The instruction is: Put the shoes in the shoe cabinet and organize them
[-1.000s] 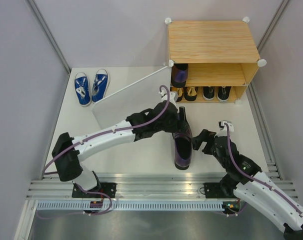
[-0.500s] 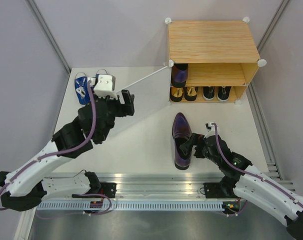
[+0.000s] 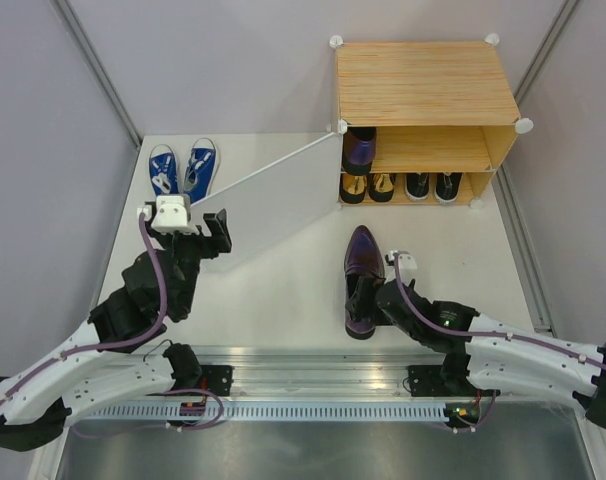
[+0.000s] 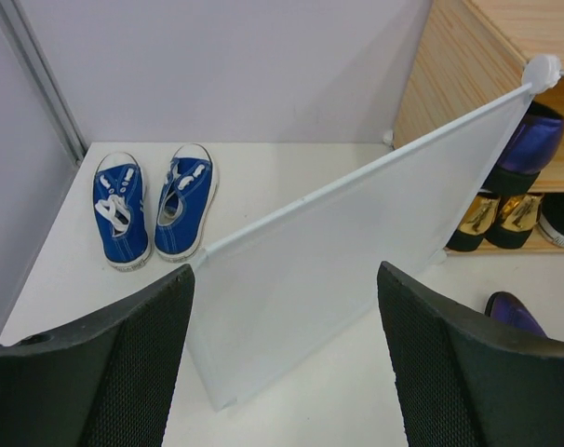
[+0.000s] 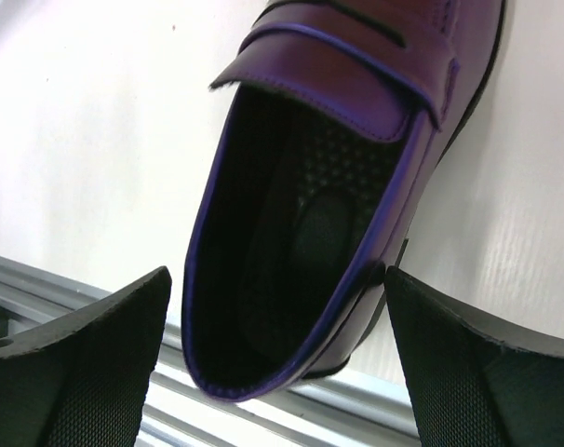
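Note:
A dark purple dress shoe [image 3: 361, 272] [image 5: 338, 140] lies on the white table, toe toward the shoe cabinet [image 3: 423, 85]. My right gripper [image 3: 367, 305] [image 5: 275, 279] is open, its jaws on either side of the shoe's heel. My left gripper [image 3: 215, 228] [image 4: 284, 275] is open and holds nothing; it faces the cabinet's white door panel [image 3: 273, 200] [image 4: 356, 251]. The blue sneakers [image 3: 183, 172] [image 4: 152, 209] stand side by side at the far left. Another purple shoe [image 3: 358, 148] [image 4: 533, 140] sits on the upper shelf. Gold shoes [image 3: 368, 186] [image 4: 496, 219] and black shoes [image 3: 432, 186] sit on the lower shelf.
The door panel stands swung open, running diagonally from the cabinet's left corner toward the table's left middle. A metal rail [image 3: 303, 370] lines the near edge. Grey walls close in the left, back and right sides.
My left arm has pulled back from the purple shoe to the left side of the table. My right gripper has moved left and down around the shoe's heel.

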Controlling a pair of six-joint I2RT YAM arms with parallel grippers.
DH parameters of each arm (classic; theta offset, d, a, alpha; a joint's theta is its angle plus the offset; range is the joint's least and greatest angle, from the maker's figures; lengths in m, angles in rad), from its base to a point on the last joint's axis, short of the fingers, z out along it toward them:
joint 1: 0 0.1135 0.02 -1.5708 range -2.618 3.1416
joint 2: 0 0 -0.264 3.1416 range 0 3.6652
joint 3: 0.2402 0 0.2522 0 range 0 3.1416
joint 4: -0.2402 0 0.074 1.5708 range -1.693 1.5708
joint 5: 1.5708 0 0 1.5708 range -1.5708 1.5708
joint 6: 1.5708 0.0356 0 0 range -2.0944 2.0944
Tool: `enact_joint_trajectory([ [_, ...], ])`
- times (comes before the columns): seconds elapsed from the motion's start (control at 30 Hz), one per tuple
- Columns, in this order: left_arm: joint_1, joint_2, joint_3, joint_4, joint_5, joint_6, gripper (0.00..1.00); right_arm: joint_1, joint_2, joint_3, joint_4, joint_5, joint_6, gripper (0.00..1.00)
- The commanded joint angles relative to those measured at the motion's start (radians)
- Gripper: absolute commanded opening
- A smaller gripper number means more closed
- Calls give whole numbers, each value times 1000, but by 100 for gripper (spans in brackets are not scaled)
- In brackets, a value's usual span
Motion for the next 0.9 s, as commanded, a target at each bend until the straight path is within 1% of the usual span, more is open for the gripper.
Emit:
enact_joint_trajectory([
  [0.0, 4, -5, -7, 78, -22, 45, 82, 99, 75, 77, -57, 181, 133, 98],
  [0.03, 4, -2, -8, 78, -14, 45, 82, 138, 89, 79, -62, 204, 154, 98],
  [0.13, 4, 12, -7, 66, 7, 45, 82, 194, 149, 69, -64, 276, 229, 98],
  [0.37, 4, 30, -1, 41, 32, 33, 82, 211, 298, 48, -62, 430, 386, 98],
  [0.43, 4, 35, -1, 40, 36, 30, 82, 209, 339, 49, -42, 462, 397, 98],
  [0.6, 4, 42, 3, 29, 52, 22, 82, 209, 451, 51, 5, 488, 394, 98],
  [0.73, 4, 44, 3, 23, 59, 18, 82, 189, 490, -3, 126, 464, 355, 98],
  [0.87, 4, 42, 1, 20, 61, 13, 82, 153, 487, -69, 199, 441, 300, 97],
])
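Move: The purple shoe lies lengthwise just below the right hand, which is over its heel end; the shoe's middle is about 6 cm ahead, 1 cm left and 6 cm down. The heels of the gold shoes in the cabinet's bottom row are roughly 31 cm ahead and 2 cm right, and the middle of the open white door some 18 cm ahead and 19 cm left. From the left hand the purple shoe lies about 29 cm right, 1 cm back and 34 cm down. Down over the heel end of the purple shoe goes the right hand, sinking about 6 cm with its fingers wide open. It first eases a little back and left, then comes forward nearly 3 cm as it sinks, turning some 15 degrees clockwise to line up with the shoe and dipping its left side, until one finger stands outside each side wall of the opening. ##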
